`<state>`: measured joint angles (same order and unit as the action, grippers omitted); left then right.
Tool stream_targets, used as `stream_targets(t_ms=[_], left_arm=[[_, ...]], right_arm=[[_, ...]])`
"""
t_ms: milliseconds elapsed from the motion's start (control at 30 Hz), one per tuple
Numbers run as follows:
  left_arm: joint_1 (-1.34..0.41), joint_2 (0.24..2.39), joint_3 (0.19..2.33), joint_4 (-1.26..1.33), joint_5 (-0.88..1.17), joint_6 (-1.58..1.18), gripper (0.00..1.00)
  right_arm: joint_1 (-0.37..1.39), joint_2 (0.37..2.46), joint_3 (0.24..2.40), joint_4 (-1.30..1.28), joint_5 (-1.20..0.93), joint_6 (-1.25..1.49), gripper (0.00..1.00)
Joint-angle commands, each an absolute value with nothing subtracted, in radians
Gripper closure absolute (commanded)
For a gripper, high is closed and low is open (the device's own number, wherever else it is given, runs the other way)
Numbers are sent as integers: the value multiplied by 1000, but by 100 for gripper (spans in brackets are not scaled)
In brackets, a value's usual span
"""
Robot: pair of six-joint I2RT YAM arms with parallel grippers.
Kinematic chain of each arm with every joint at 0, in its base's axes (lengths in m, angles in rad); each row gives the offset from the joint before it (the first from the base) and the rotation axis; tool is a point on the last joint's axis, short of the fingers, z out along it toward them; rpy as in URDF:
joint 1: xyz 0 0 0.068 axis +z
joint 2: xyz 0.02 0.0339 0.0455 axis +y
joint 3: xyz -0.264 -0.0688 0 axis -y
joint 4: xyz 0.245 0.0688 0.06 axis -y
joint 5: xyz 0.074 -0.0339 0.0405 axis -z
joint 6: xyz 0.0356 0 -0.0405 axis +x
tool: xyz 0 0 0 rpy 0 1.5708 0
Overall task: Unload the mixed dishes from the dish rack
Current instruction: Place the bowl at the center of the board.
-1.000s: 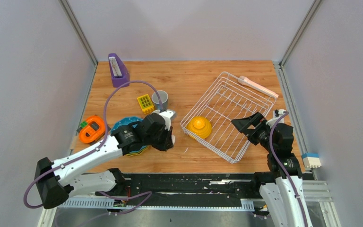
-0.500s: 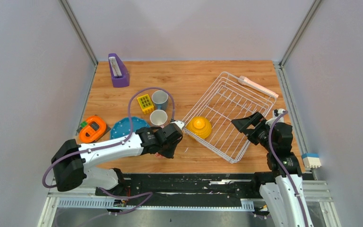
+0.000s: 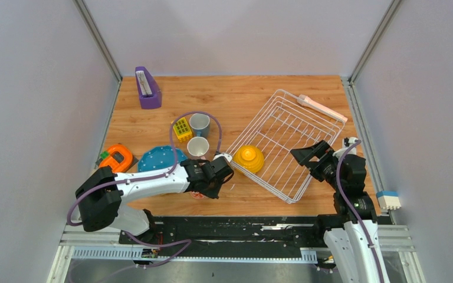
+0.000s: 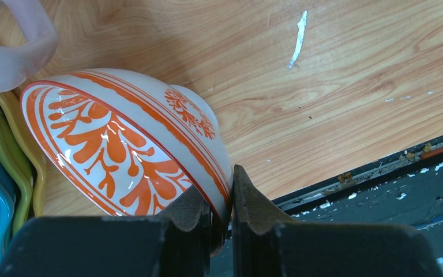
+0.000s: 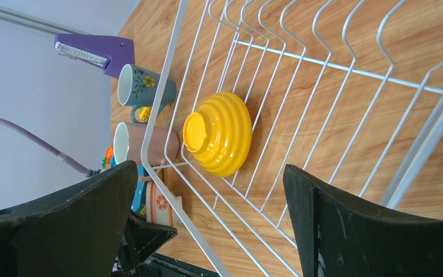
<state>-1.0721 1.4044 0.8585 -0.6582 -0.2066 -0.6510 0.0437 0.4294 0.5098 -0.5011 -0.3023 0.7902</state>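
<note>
My left gripper (image 3: 206,188) is shut on the rim of the red-rimmed whitish cup (image 4: 121,144). The cup is tilted, low over the table by the near edge. In the top view only a sliver of the cup (image 3: 198,194) shows under the gripper. The plate stack (image 4: 0,173) lies just left of it, with the blue plate (image 3: 160,159) on top. The yellow-orange bowl (image 3: 249,158) sits upside down in the near left corner of the white dish rack (image 3: 295,127). My right gripper (image 3: 309,154) is open and empty over the rack's near right part. The blue mug (image 3: 199,124) and the pink mug (image 3: 197,146) stand left of the rack.
A small yellow grid block (image 3: 181,128) sits beside the blue mug. An orange round gadget (image 3: 115,160) lies at the left edge and a purple holder (image 3: 147,88) at the far left. A pink-white bar (image 3: 323,108) lies along the rack's far side. The black table edge (image 4: 380,196) is close.
My left gripper has moved down with the cup, uncovering the blue plate and the pink mug. The right arm has barely moved.
</note>
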Motion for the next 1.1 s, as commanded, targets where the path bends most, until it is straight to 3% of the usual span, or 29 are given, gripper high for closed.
stream_targets(t_ms=[0,300,600,900,1067], left_arm=[[-1076,1425,863,-659,-243,-680,80],[-1077,1466,873,-667,-213,-680,63],[-1079,1418,871,-673,-207,-684,27],[-1080,1321,861,-659,-163,-669,1],[-1079,1234,850,-621,-72,-651,0]], right_arm=[[47,437,532,-492,-276,772,0],[46,431,528,-494,-249,775,0],[46,434,529,-495,-250,748,0],[46,459,539,-495,-296,739,0],[46,496,556,-490,-372,712,1]])
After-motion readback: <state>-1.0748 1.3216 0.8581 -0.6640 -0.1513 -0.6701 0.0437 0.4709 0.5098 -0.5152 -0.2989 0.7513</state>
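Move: The left hand still pinches the bowl's near right rim, with the bowl tipped open towards the robot's left; its middle and landing spot lie about 4 cm ahead and 3 cm left of that hand, a few cm below. The pink mug stands some 14 cm ahead and 5 cm left, the plate stack about 9 ahead and 18 left. The yellow bowl in the rack is about 12 ahead and 12 right. From the idle right hand the bowl is roughly 32 cm left, 11 back and 15 down. The left fingers let go of the bowl's rim, spreading steadily from nearly shut to wide open. The hand sinks about 1.5 cm as they part, then lifts straight up some 3.5 cm, easing slightly back and to the right, clear above the bowl. ##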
